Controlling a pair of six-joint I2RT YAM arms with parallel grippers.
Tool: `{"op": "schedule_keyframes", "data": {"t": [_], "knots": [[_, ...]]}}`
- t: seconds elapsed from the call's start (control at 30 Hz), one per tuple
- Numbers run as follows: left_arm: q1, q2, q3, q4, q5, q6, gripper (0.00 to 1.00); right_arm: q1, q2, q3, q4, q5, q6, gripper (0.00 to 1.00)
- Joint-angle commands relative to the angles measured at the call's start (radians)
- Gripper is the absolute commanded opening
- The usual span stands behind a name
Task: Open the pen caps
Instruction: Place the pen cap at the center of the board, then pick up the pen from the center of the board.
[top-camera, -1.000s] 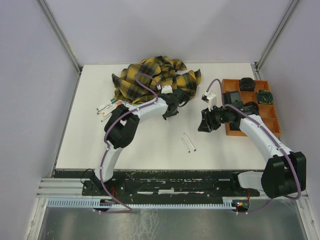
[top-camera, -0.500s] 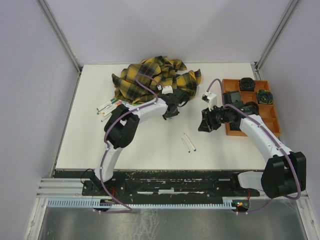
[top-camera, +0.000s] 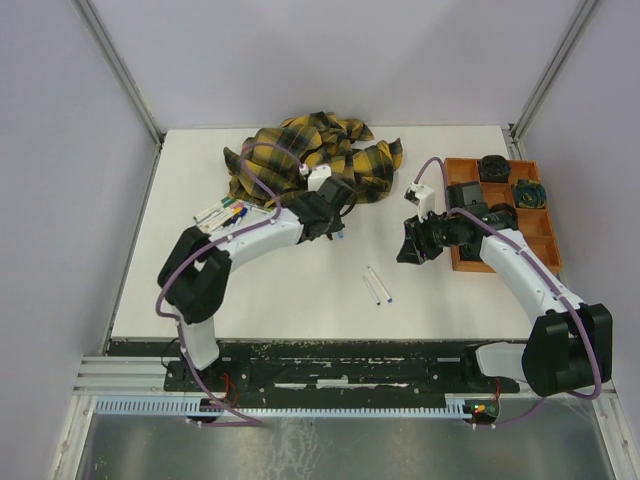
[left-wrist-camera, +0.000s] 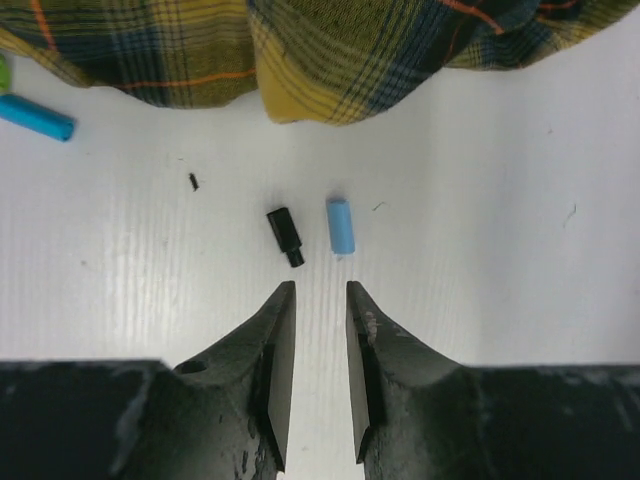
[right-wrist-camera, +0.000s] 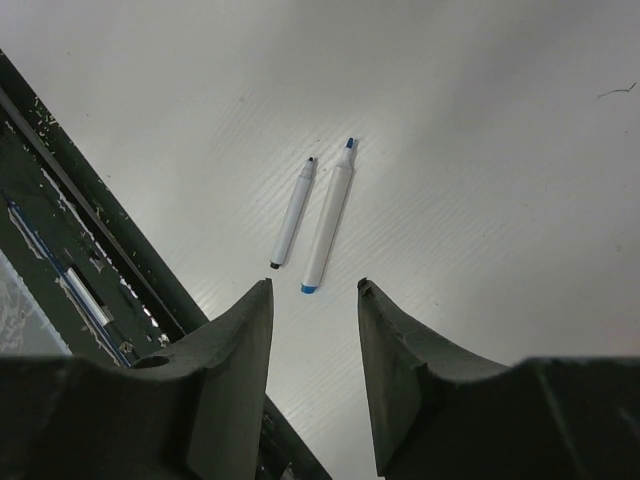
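Two pen caps lie loose on the white table just below the plaid cloth's edge: a black one (left-wrist-camera: 285, 237) and a light blue one (left-wrist-camera: 341, 226). My left gripper (left-wrist-camera: 320, 285) hovers right behind them, open by a narrow gap, with nothing between its fingers. Another blue cap (left-wrist-camera: 35, 117) lies far left. Two uncapped white pens (right-wrist-camera: 293, 212) (right-wrist-camera: 328, 230) lie side by side ahead of my right gripper (right-wrist-camera: 315, 285), which is open and empty. From above, these pens (top-camera: 377, 286) sit mid-table, with the left gripper (top-camera: 328, 226) and right gripper (top-camera: 410, 250) on either side.
A crumpled yellow-and-black plaid cloth (top-camera: 310, 160) covers the back middle of the table. A cluster of white pens (top-camera: 225, 214) lies at its left. An orange compartment tray (top-camera: 545, 240) with dark items stands at the right. The table's dark front rail (right-wrist-camera: 60, 230) is close.
The left arm has risen a little, staying over nearly the same spot, and its jaws have opened slightly. The right arm has not moved.
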Motion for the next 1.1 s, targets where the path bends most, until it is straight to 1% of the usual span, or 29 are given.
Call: {"op": "schedule_keyframes", "data": {"t": [0.0, 0.07, 0.2, 0.27, 0.33, 0.43, 0.53, 0.67, 0.7, 0.8, 0.87, 0.97, 1.07], "knots": [[0.006, -0.173, -0.188, 0.215, -0.005, 0.177, 0.34, -0.004, -0.033, 0.037, 0.004, -0.031, -0.015, 0.47], [0.009, -0.245, -0.319, 0.305, -0.009, 0.243, 0.39, -0.004, -0.035, 0.037, 0.0, -0.038, -0.02, 0.47], [0.043, -0.42, -0.52, 0.413, -0.026, 0.31, 0.58, -0.003, -0.039, 0.039, -0.007, -0.048, -0.037, 0.48], [0.089, -0.489, -0.593, 0.438, 0.004, 0.321, 0.63, -0.004, -0.039, 0.039, -0.01, -0.051, -0.041, 0.48], [0.145, -0.541, -0.639, 0.434, 0.032, 0.326, 0.65, -0.004, -0.039, 0.041, -0.013, -0.052, -0.046, 0.48], [0.222, -0.585, -0.669, 0.378, 0.034, 0.341, 0.69, -0.004, -0.036, 0.041, -0.014, -0.049, -0.049, 0.48], [0.297, -0.596, -0.681, 0.31, 0.021, 0.343, 0.73, -0.005, -0.033, 0.042, -0.016, -0.049, -0.051, 0.48], [0.427, -0.576, -0.691, 0.266, 0.091, 0.342, 0.78, -0.005, -0.028, 0.044, -0.017, -0.049, -0.051, 0.48], [0.455, -0.568, -0.689, 0.259, 0.108, 0.345, 0.78, -0.005, -0.027, 0.043, -0.018, -0.049, -0.051, 0.48], [0.504, -0.551, -0.679, 0.254, 0.123, 0.341, 0.79, -0.005, -0.026, 0.043, -0.019, -0.049, -0.052, 0.49], [0.528, -0.539, -0.679, 0.261, 0.128, 0.333, 0.81, -0.005, -0.027, 0.043, -0.021, -0.047, -0.054, 0.49], [0.586, -0.505, -0.683, 0.281, 0.182, 0.319, 0.82, -0.006, -0.029, 0.043, -0.021, -0.047, -0.054, 0.49], [0.625, -0.465, -0.682, 0.296, 0.249, 0.302, 0.85, -0.008, -0.03, 0.043, -0.022, -0.047, -0.054, 0.48]]}}
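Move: The lone pen with the blue cap lies about 30 cm to the left hand's left, roughly 3 cm back and 8 cm below. The blue-capped pair lies some 7 cm farther out than it; the black-capped pen is also about 7 cm farther out and 4 cm more to the left. Just below the left hand, the freed light-blue cap sits 2 cm ahead and 2 cm right. From the right hand, the lone pen is some 50 cm left, 3 cm ahead, 12 cm lower. Towards the lone blue-capped pen the empty left hand sweeps about 26 cm left, away from the light-blue cap already set down, drawing back some 5 cm in the first half. It travels nearly level, then sinks late to end 3 cm lower, turned about 15 degrees counter-clockwise. The fingers spread from a third open to wide, touching nothing at the end. ##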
